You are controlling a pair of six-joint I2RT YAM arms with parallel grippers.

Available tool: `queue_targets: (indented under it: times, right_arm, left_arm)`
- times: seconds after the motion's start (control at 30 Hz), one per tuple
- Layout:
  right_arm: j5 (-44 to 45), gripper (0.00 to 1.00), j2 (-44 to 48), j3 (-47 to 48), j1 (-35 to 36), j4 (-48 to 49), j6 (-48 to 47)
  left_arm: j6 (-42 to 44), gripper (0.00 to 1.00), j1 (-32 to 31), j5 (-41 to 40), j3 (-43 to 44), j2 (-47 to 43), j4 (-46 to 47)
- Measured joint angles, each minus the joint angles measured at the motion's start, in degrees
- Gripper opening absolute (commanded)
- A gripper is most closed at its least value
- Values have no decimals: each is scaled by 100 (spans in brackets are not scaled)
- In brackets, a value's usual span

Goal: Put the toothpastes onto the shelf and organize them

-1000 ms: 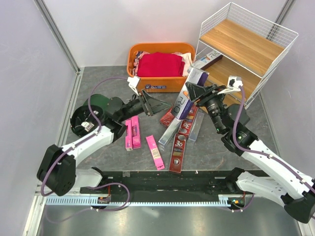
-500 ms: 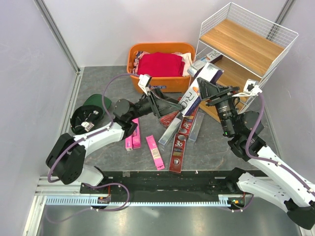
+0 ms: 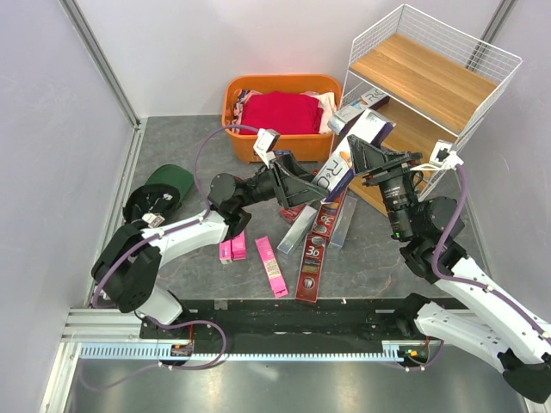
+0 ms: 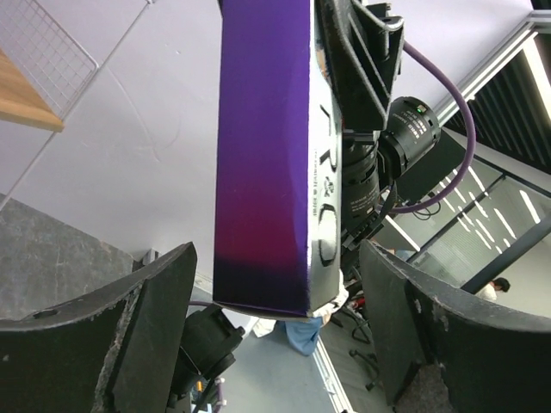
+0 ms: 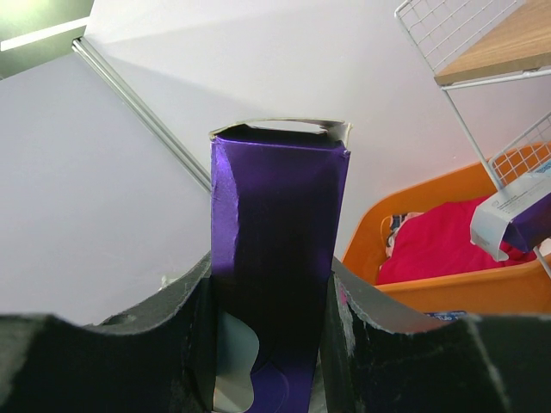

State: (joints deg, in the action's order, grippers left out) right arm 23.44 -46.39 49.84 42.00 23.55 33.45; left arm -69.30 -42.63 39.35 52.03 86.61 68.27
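Note:
My right gripper (image 3: 366,157) is shut on a purple toothpaste box (image 3: 343,163) and holds it tilted above the table, in front of the shelf (image 3: 430,82). In the right wrist view the box (image 5: 275,249) fills the gap between the pads of the gripper (image 5: 271,344). My left gripper (image 3: 297,179) is open, with the box's lower end (image 4: 267,172) between its fingers (image 4: 146,344) and a gap on each side. More toothpastes lie on the table: pink ones (image 3: 231,248), dark red ones (image 3: 314,258) and silver ones (image 3: 297,232). Another box (image 3: 362,103) rests on the shelf's lower board.
An orange basket (image 3: 258,146) with red clothes stands left of the shelf, close behind both grippers. A dark green round object (image 3: 164,185) lies at the left beside my left arm. The shelf's wire side (image 5: 491,43) shows at the right wrist view's top right.
My left gripper has swung right, up to the purple box's lower end, and its jaws have narrowed. The right gripper lifted the box slightly toward the shelf, then held still.

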Motion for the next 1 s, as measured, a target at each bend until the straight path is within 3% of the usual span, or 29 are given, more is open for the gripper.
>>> queue_targets:
  times: [0.13, 0.3, 0.4, 0.5, 0.63, 1.0]
  right_arm:
    - [0, 11, 33, 0, 0, 0, 2]
    - [33, 22, 63, 0, -2, 0, 24]
    - [42, 38, 85, 0, 0, -7, 39]
    - [63, 61, 87, 0, 0, -17, 68]
    - [175, 78, 96, 0, 0, -55, 153]
    - [695, 95, 120, 2, -7, -525, 96]
  left_arm:
    - [-74, 64, -31, 31, 52, 136, 122]
    - [-140, 50, -59, 72, 94, 157, 273]
    - [-181, 44, -63, 79, 94, 157, 299]
    - [-184, 41, -63, 72, 94, 157, 306]
    - [-177, 39, -59, 57, 74, 153, 299]
    - [190, 29, 37, -28, -330, -354, -356]
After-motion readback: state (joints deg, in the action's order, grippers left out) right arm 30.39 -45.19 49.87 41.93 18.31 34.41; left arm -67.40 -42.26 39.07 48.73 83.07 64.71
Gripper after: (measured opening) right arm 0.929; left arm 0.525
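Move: The purple-and-white toothpaste box is gripped near its middle by the right hand. From the left hand, whose open fingers already straddle the box's near end, that middle is about 6 cm right, 4 cm ahead and 3 cm up. From the right hand, the toothpaste already on the shelf lies some 13 cm ahead, 3 cm right and 6 cm lower; the bare middle board is roughly 10 cm ahead, 13 cm right and 9 cm lower. The purple-and-white box changes hands in the air: the left fingers close on its near end and keep hold, that hand almost staying in place. Only then do the right fingers spread nearly wide, letting go as the right hand eases about 2 cm to the right and 1.5 cm down, tipping slightly downward and turning a few degrees clockwise. ##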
